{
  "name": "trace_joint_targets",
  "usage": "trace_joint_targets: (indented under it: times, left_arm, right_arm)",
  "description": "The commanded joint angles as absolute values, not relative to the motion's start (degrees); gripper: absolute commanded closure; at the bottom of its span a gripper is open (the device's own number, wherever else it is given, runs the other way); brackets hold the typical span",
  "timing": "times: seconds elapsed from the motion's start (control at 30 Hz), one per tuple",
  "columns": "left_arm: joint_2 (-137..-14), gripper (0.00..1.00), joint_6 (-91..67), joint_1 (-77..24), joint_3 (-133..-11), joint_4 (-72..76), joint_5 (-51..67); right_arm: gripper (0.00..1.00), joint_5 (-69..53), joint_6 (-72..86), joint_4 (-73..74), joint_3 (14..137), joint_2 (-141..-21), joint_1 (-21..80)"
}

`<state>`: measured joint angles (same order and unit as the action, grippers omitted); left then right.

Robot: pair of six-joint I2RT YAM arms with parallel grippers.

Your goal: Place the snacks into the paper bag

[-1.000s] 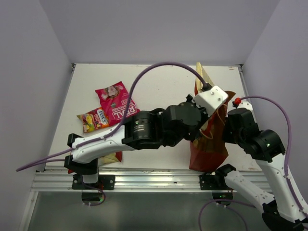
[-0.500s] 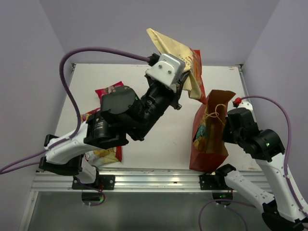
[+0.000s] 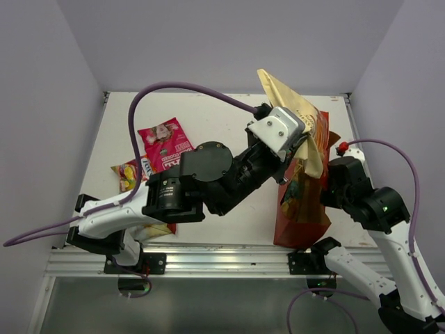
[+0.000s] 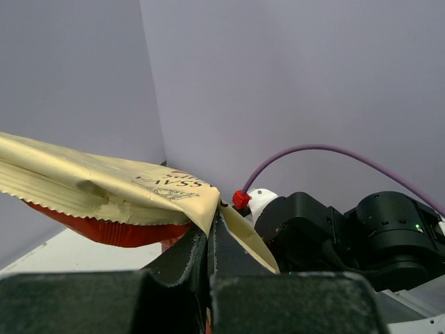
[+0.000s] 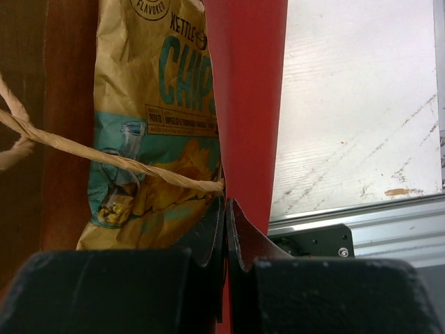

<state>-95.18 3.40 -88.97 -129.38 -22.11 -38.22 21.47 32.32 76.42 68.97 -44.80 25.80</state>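
The reddish-brown paper bag point(image 3: 306, 216) stands at the table's front right, and its red wall point(image 5: 245, 97) runs down the middle of the right wrist view. My right gripper point(image 5: 226, 209) is shut on the bag's rim beside a twine handle point(image 5: 104, 158). The tan-and-blue packet point(image 5: 156, 125) stands inside the bag. My left gripper point(image 4: 212, 224) is shut on an edge of the cream-and-orange packet point(image 4: 104, 184). It holds that packet point(image 3: 292, 108) in the air just above the bag's mouth. The magenta packet point(image 3: 165, 142) and the small red-yellow packet point(image 3: 131, 174) lie at the left.
Another packet point(image 3: 156, 228) lies mostly hidden under the left arm at the front left. Walls close the table on three sides. The left arm's purple cable point(image 3: 181, 89) arches over the table's middle. The metal rail point(image 3: 208, 261) runs along the near edge.
The left gripper rose from the bag's mouth up and back-left with the cream-and-orange packet, then swung right and down to above the bag. The right arm and bag stayed put.
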Motion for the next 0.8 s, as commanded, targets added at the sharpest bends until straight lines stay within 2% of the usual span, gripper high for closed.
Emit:
trace_joint_targets:
  times: [0.0, 0.17, 0.4, 0.77]
  left_arm:
    - [-96.32, 1.00, 1.23, -89.12, -129.90, -21.78, -35.51]
    - [-98.96, 1.00, 0.53, -89.12, -128.24, -26.27, -34.36]
    - [-100.37, 1.00, 0.44, -89.12, -124.20, -28.57, -36.03]
    - [-104.41, 1.00, 2.99, -89.21, -121.90, -27.51, -37.09]
  right_arm:
    - [1.00, 21.53, 32.87, 83.41, 68.47, -44.30, 25.58]
    - [1.00, 23.11, 32.87, 84.29, 69.34, -44.03, 25.58]
    - [1.00, 28.03, 31.47, 89.73, 77.42, -45.52, 25.58]
    - [1.00, 28.12, 31.46, 90.70, 76.73, -44.30, 25.58]
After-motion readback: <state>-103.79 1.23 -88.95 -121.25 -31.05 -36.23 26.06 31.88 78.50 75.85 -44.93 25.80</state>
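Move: The left gripper holds the cream-and-red snack pack high up; the paper bag's mouth lies about 28 cm below it, some 8 cm to its right and 5 cm ahead. The chips pack already in the bag is roughly 42 cm below, 8 cm right and 5 cm ahead. The right gripper pinches the bag's right rim, with the middle of the mouth about 6 cm to its left, 4 cm ahead and 2 cm above. Downward and somewhat to the right, the left hand lowers the pinched pack some 16 cm towards and into the bag's mouth, fast at first and then easing off, while its right-pointing fingers tip down about 25 degrees. Midway the right hand, still pinching the right rim, lifts by 3–4 cm, edging right and tilting its fingers slightly up. ##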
